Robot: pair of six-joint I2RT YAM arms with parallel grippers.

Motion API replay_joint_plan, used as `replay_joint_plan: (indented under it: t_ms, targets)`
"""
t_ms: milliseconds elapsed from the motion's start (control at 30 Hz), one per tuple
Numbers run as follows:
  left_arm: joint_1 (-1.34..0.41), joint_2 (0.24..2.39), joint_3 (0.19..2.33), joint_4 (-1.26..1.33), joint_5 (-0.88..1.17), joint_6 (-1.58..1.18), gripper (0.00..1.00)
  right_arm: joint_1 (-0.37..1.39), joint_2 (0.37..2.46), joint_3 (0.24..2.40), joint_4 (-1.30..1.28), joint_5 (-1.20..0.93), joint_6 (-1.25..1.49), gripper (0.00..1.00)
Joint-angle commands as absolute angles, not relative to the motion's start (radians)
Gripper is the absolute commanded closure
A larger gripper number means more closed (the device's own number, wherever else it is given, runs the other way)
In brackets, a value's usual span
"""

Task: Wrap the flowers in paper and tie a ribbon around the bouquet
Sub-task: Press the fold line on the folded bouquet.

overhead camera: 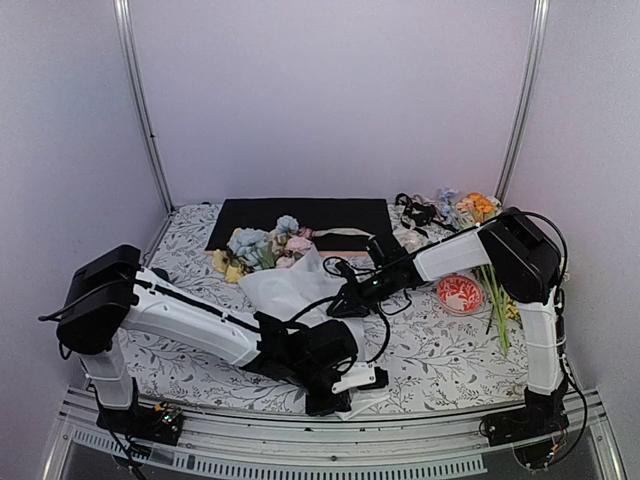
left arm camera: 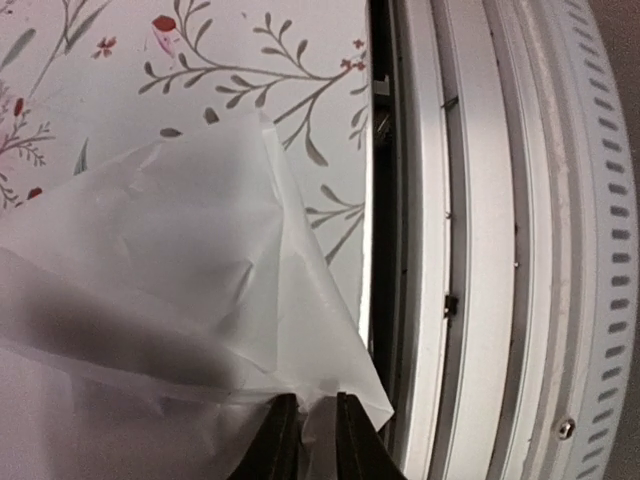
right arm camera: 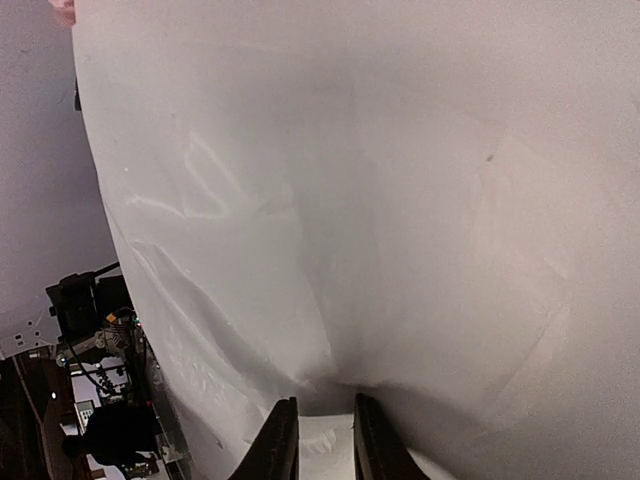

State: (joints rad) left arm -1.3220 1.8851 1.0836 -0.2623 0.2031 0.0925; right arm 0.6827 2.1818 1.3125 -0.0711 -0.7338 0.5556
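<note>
The flowers [overhead camera: 262,246], blue, pink and pale yellow blooms, lie at the back left of the floral cloth, with their stems hidden under the paper [overhead camera: 285,288]. This white sheet runs from the blooms toward the near edge, not yet folded over them. My left gripper [overhead camera: 338,392] is at the near table edge. In the left wrist view it [left arm camera: 316,405] is slightly open at a corner of the paper [left arm camera: 200,250]. My right gripper [overhead camera: 342,300] sits mid-sheet, and in its wrist view it [right arm camera: 325,410] is part open at a pucker of the paper [right arm camera: 350,200]. The ribbon is at the back right.
A black sheet [overhead camera: 300,214] lies at the back. Orange-and-yellow sprigs [overhead camera: 478,206] and a black ribbon [overhead camera: 415,211] are at the back right. A red-and-white disc [overhead camera: 461,294] and green stems [overhead camera: 497,300] sit by the right arm. The metal table rail [left arm camera: 470,250] runs beside my left gripper.
</note>
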Motion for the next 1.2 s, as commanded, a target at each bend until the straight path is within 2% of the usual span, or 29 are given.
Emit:
replay_joint_plan:
  t_ms: [0,167,233,400,533,600,700,867,1167]
  targets:
    - [-1.366,1.933,1.110,-0.257,0.302,0.132,0.82,0.677,2.240,1.304,-0.096,-0.617,0.547,0.78]
    - [-1.376,1.905,1.124,-0.256,0.331,0.137,0.66,0.677,2.244,1.304,-0.090,-0.599,0.562,0.78]
    - [-1.375,1.879,1.131,-0.260,0.331,0.150,0.63,0.678,2.250,1.303,-0.084,-0.596,0.570,0.78]
    - [-1.356,1.752,1.129,-0.209,0.354,0.157,0.64,0.678,2.248,1.301,-0.080,-0.591,0.582,0.78]
    - [-1.238,1.690,1.039,-0.128,0.343,0.072,0.69,0.678,2.240,1.302,-0.080,-0.586,0.587,0.77]
    - [-1.174,1.687,1.009,-0.115,0.263,0.024,0.70,0.678,2.239,1.305,-0.079,-0.591,0.587,0.77]
    - [-1.112,1.738,1.008,-0.126,0.125,-0.007,0.67,0.678,2.238,1.308,-0.073,-0.607,0.588,0.77]
    - [-1.132,1.904,1.097,-0.117,0.135,0.008,0.64,0.681,2.232,1.327,-0.071,-0.620,0.592,0.77]
    - [-1.219,2.044,1.186,-0.162,0.100,0.068,0.58,0.693,2.219,1.329,-0.051,-0.628,0.625,0.77]
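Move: Some 10 cm straight ahead of the left hand, about level with its fingertips, lies the next stretch of the folded paper's fold line. The tail corner sticks out around 6 cm to that hand's right, neither ahead nor back. The right hand, still holding the wrap, has that stretch roughly 14 cm back and straight in line; the blooms stand about 17 cm ahead and 17 cm left of the right hand. Easing the left fingertips back and right a couple of cm over the paper tail, then lifting them about 9 cm and hopping some 13 cm forward to come down on the fold farther up the bouquet, finishing with a short low stroke, mostly right. The fingers open partway; the wrist turns about 15 degrees counter-clockwise. The right hand keeps its hold on the wrap, creeping about 1 cm forward. ##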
